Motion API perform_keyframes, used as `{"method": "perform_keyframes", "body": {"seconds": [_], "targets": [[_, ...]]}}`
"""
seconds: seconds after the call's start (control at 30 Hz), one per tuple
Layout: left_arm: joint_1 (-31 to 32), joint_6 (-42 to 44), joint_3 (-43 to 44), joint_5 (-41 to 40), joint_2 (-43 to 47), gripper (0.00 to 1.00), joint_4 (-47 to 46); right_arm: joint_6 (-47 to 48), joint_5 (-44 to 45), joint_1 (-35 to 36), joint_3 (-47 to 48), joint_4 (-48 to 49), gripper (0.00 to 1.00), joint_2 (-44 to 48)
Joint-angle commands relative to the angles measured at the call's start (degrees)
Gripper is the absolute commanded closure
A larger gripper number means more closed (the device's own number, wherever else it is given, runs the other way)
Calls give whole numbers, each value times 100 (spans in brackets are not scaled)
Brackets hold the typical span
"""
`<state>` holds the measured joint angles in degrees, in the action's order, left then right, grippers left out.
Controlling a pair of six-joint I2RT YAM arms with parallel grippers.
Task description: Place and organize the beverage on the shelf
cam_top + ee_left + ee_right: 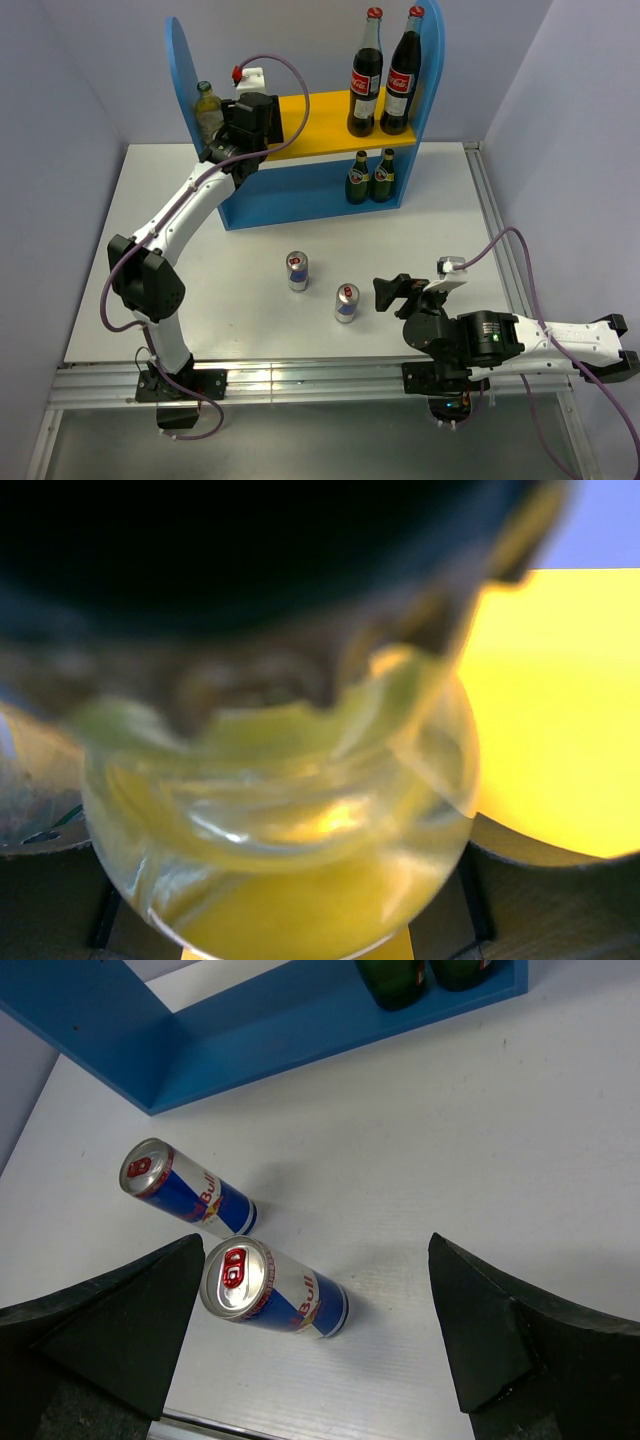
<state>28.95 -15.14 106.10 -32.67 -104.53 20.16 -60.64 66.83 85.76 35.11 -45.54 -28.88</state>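
The blue shelf (190, 60) has a yellow upper board (320, 120). Two cola bottles (366, 75) (403, 70) stand on the board's right end. Two small dark green bottles (357, 178) (384, 175) stand on the lower level. My left gripper (228, 128) is opening at a clear bottle (208, 108) at the board's left end; the bottle fills the left wrist view (280, 820). Two blue-silver cans (298, 270) (346, 302) stand on the table. My right gripper (392, 293) is open and empty. In its wrist view (315, 1250) the nearer can (275, 1290) is by the left finger and the other can (190, 1188) is beyond.
The shelf's blue base (300, 1020) lies ahead of the right gripper, with the green bottles (392, 980) at its right. Grey walls close in on both sides of the white table (460, 220). A metal rail (300, 375) runs along the near edge.
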Motion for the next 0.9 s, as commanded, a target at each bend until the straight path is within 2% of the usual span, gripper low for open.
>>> {"method": "perform_keyframes", "body": {"seconds": [0.0,0.03,0.07,0.13,0.4,0.87], "targets": [[-21,11,77,94,249,31,-592,-150,234,47,-13,-8,0,-21],[-21,2,94,85,232,24,-575,-150,234,47,-13,-8,0,-21],[-12,-7,95,85,223,12,-557,-150,234,47,-13,-8,0,-21],[5,-7,104,67,205,10,-549,-150,234,38,-22,-8,0,5],[128,-16,60,-134,310,8,-496,-141,225,47,-22,10,0,23],[541,-86,-564,-767,829,7,-443,-79,173,46,-57,54,0,129]]}}
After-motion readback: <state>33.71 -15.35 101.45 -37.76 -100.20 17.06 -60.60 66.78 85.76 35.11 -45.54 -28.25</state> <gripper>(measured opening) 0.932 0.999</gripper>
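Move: A clear bottle is in the left hand's open-forward grip, its middle right at the fingers, standing on the yellow shelf. The other clear bottle is about 7 cm to the left of it and 1 cm nearer. The two Coke bottles stand roughly 21 and 27 cm to the right, 2 to 3 cm farther out, their middles some 4 cm higher. From the idle right hand the held bottle lies about 34 cm ahead, 27 cm left and 12 cm up. The left hand lets go of the clear bottle it has set beside its neighbour: the fingers spread while the hand lifts about 1 cm. It then draws back off the bottle towards the shelf's front edge, some 3 cm, drifting about 2 cm right, the fingertips tipping up only slightly. ##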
